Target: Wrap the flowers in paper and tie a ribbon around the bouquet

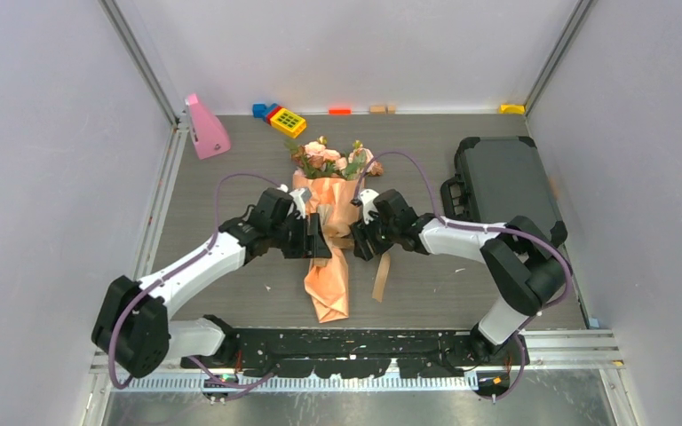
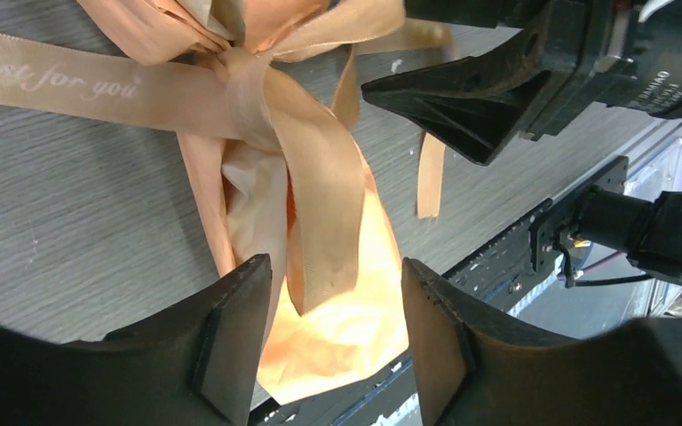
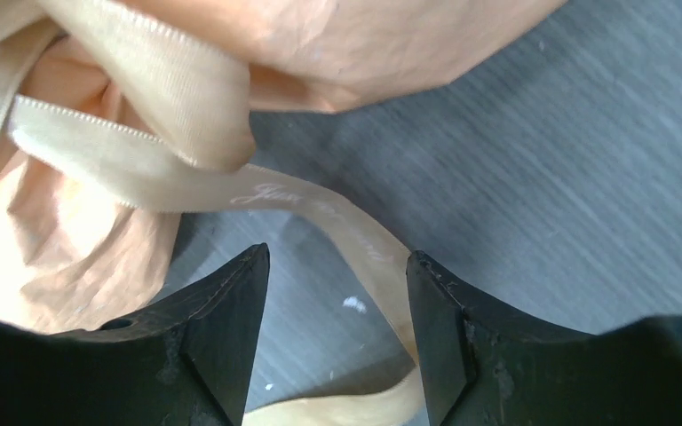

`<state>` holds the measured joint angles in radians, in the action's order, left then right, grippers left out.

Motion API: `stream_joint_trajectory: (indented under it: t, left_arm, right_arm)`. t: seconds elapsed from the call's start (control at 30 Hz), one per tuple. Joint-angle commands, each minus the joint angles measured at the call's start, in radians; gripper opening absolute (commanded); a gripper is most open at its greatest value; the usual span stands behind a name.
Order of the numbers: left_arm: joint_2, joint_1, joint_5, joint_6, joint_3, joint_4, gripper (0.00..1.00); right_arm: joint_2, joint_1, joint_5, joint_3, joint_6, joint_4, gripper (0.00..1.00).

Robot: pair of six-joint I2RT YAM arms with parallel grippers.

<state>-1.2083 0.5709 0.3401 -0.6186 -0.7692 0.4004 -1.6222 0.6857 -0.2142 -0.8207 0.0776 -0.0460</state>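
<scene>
The bouquet lies in the middle of the table, the pink flowers (image 1: 330, 160) at its far end and the peach-orange paper (image 1: 329, 275) tapering toward me. The tan ribbon (image 2: 247, 75) is knotted around the paper's (image 2: 346, 328) waist, one tail (image 1: 380, 280) trailing on the table. My left gripper (image 2: 333, 297) is open just above the knot's hanging tail, touching nothing. My right gripper (image 3: 337, 284) is open too. The ribbon (image 3: 306, 200) curves loosely between its jaws, close to the right fingertip (image 3: 435, 319) and not pinched. The two grippers (image 1: 320, 241) (image 1: 360, 240) flank the knot.
A black case (image 1: 497, 182) lies at the right. At the back left stands a pink wedge-shaped thing (image 1: 204, 129), with a yellow toy (image 1: 286, 120) and small blocks along the back wall. The black rail (image 1: 364, 351) runs along the near edge.
</scene>
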Motion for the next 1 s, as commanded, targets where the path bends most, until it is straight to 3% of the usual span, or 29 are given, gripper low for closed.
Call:
stream_joint_trajectory:
  t: [0.0,0.2,0.3,0.37,0.6,0.97]
  left_arm:
    - [-0.074,-0.003,0.018,0.018,-0.049,-0.062,0.53]
    - [-0.116,0.0,0.001,0.014,-0.06,-0.071,0.34]
    - [-0.111,-0.001,0.001,0.014,-0.061,-0.051,0.15]
    - [-0.09,0.0,0.009,0.012,-0.054,-0.038,0.09]
    - [-0.018,0.0,-0.014,0.033,-0.053,0.067,0.09]
    - [-0.012,0.0,0.002,0.039,-0.034,0.095,0.1]
  right_arm:
    - [-0.032,-0.002,-0.009,-0.045,-0.072,0.138,0.64]
    - [-0.032,-0.008,-0.065,-0.058,-0.148,0.109,0.64]
    - [0.021,-0.011,-0.113,-0.033,-0.18,0.096,0.64]
    - [0.04,-0.017,-0.142,-0.025,-0.209,0.076,0.64]
    - [-0.083,-0.076,-0.252,-0.114,-0.227,-0.05,0.64]
    - [-0.189,-0.077,-0.377,-0.167,-0.239,-0.062,0.6]
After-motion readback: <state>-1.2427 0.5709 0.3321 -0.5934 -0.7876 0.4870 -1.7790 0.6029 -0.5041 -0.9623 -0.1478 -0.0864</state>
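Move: The ribbon's upper tail hangs about 3 cm below the left hand's open fingers and 1 cm ahead. The knot is some 6 cm ahead, 2 cm right and 6 cm below; the paper's lower end is about 3 cm back, 2 cm right, 9 cm below. From the right hand, just above the table, the ribbon's other tail runs about 1 cm ahead, 1 cm left and 1 cm below, the ribbon loop 1 cm ahead, 4 cm left and 1 cm above, the knot 2 cm ahead, 8 cm left and 3 cm above. Down about 2.5 cm and slightly forward, the left hand closes on the hanging ribbon tail and pinches it, then draws it back some 2 cm, a little left and up, away from the knot. Meanwhile the right hand edges left and forward about 2.5 cm towards the loop and knot, rising over a centimetre and sinking again, turning some 15 degrees counter-clockwise with its fingers staying open. ##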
